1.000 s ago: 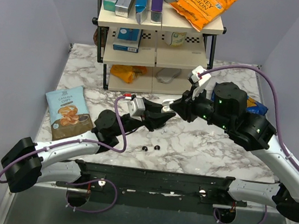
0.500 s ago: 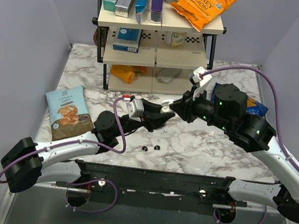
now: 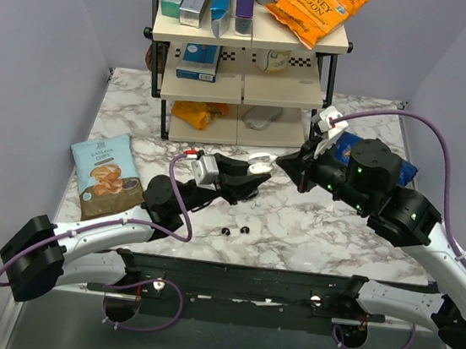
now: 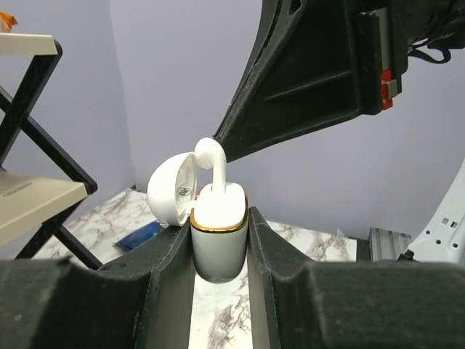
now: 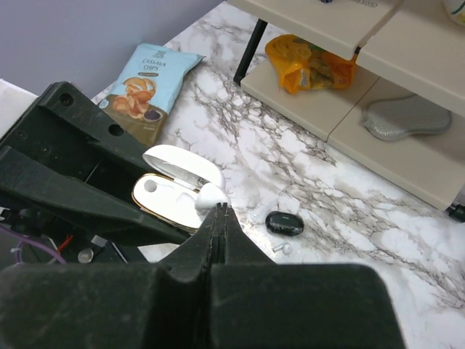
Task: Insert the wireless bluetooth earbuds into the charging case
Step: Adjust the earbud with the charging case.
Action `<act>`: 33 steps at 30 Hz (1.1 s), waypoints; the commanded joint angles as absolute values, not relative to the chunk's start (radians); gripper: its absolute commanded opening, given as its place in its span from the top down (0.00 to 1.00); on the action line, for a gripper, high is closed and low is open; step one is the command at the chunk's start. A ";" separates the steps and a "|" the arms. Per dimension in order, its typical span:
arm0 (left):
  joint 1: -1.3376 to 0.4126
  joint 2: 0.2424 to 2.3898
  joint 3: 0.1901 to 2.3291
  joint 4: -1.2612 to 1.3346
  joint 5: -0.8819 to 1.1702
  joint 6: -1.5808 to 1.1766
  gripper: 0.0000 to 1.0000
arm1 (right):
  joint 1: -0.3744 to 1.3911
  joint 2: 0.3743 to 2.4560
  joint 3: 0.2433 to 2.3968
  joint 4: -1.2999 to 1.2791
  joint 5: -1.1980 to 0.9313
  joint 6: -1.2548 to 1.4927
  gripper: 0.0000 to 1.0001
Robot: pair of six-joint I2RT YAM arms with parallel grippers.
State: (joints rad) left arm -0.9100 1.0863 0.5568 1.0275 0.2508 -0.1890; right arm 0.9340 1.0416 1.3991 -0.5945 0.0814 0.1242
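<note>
The charging case [image 4: 218, 218] is white with a gold rim, and its lid [image 4: 171, 193] is flipped open. My left gripper [image 4: 220, 251] is shut on its body, holding it upright above the table [image 3: 257, 168]. One white earbud [image 4: 212, 163] stands in the right socket with its head sticking up; the other socket [image 5: 150, 186] is empty. My right gripper [image 5: 220, 209] is shut with nothing in it, its tips just beside that earbud [image 5: 211, 195]. Another white earbud [image 5: 285, 249] lies on the marble next to a small black oval thing [image 5: 284, 223].
A shelf rack [image 3: 246, 65] with boxes and snack bags stands at the back. A chips bag [image 3: 107, 173] lies at the left and a blue packet [image 3: 404, 170] behind the right arm. An orange pouch [image 5: 309, 64] and a grey oval thing [image 5: 403, 116] sit on the bottom shelf.
My right gripper has closed fully and drawn back to the right, away from the case. The earbud stays in the case. The left arm has barely shifted.
</note>
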 commanded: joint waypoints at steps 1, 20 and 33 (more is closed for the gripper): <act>-0.911 1.065 0.548 1.103 0.247 -0.178 1.00 | 0.931 1.031 1.385 -0.563 0.115 0.127 0.99; -0.911 1.057 0.540 1.117 0.264 -0.160 1.00 | 0.931 1.017 1.393 -0.537 0.163 0.126 0.78; -0.911 1.046 0.538 1.111 0.288 -0.161 1.00 | 0.931 1.058 1.440 -0.551 0.224 0.118 0.59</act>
State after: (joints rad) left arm -0.9100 1.0698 0.5411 1.0683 0.2527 -0.1722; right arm 0.9340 1.0500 1.4109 -0.5549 0.1963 0.1299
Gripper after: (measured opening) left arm 0.368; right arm 0.401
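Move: The earbud, standing proud of the open charging case, is just off the right hand's shut fingertips, roughly 3 cm left, 1 cm back and 1 cm lower. The case body lies some 5 cm left and 2 cm back of that hand; its raised lid is about 5 cm left and 1 cm ahead. From the left hand, which already grips the case, the earbud lies about 1 cm right, level fore and aft, and 3 cm up. The right hand eases forward, up and slightly right, some 2 cm off the earbud, spreading its shut fingers. ##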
